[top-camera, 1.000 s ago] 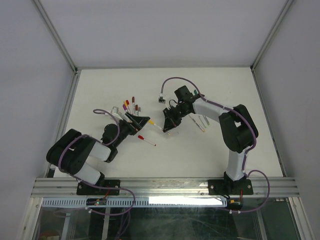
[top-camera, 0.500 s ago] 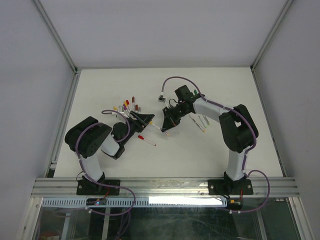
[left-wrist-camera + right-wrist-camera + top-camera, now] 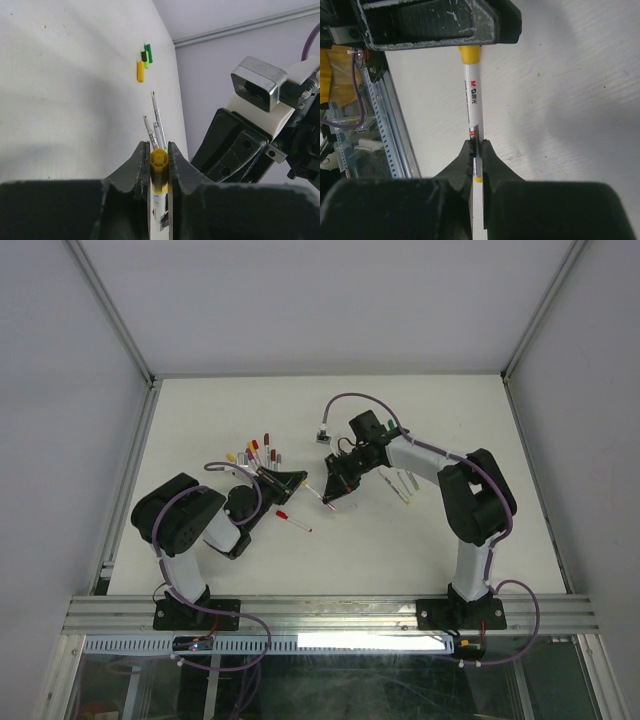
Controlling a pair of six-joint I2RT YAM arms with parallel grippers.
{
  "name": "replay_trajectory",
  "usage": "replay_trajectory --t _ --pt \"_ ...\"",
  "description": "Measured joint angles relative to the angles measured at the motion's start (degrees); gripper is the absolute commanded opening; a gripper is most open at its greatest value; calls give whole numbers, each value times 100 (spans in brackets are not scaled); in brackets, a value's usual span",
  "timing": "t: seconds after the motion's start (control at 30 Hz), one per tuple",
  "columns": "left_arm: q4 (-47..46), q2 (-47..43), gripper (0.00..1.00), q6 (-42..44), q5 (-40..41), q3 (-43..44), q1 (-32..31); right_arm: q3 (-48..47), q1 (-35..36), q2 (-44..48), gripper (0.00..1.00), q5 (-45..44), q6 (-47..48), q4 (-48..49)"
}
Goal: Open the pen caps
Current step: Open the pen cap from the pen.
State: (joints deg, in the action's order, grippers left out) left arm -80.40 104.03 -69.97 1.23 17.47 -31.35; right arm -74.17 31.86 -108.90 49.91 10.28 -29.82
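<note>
A white pen point(image 3: 316, 494) hangs above the table between my two grippers. My left gripper point(image 3: 296, 480) point(image 3: 159, 148) is shut on its yellow pen cap point(image 3: 159, 161) point(image 3: 469, 54), which sits end-on between the pads. At the barrel's point(image 3: 472, 100) other end my right gripper point(image 3: 332, 494) point(image 3: 476, 150) is shut just above the yellow end plug. The cap is still seated on the pen. Loose pen caps, one yellow point(image 3: 140, 71) and two green point(image 3: 147, 54), lie on the table beyond.
Several capped pens point(image 3: 260, 452) lie in a bunch behind the left gripper. One red-capped pen point(image 3: 293, 521) lies alone nearer the front. Bare barrels point(image 3: 403, 486) point(image 3: 157, 116) lie by the right arm. Metal rails edge the table.
My left gripper has moved in onto the pen's yellow cap and shut on it, its arm folding up. The right gripper has kept still, holding the barrel.
</note>
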Motion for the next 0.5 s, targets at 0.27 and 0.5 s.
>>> replay_trajectory --t 0.27,0.5 --pt "-11 -98 0 245 -13 2 -254 181 -2 170 47 48 61 44" --pt "66 -697 0 702 35 105 -734 282 127 682 38 31 186 146"
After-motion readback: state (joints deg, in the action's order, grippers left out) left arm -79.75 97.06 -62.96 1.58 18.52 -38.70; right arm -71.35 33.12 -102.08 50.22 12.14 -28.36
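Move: The yellow cap is already pinched in the left fingers, while the right fingers still hold the barrel towards its far end; from the right hand the cap lies about 5 cm ahead, 6 cm to the left and 2 cm up. Some 8 cm below the left hand, the red-capped pen lies roughly 5 cm back and 2 cm left, and the bunch of capped pens 10 cm ahead and 9 cm left. Up, rightward and back goes the left hand, keeping its pinch on the yellow cap and tipping its fingers up about 10 degrees as it closes in on the right hand, some 7 cm in all. The right fingers open to nearly half, letting go of the barrel, and that hand rises about 3 cm and draws back slightly. ##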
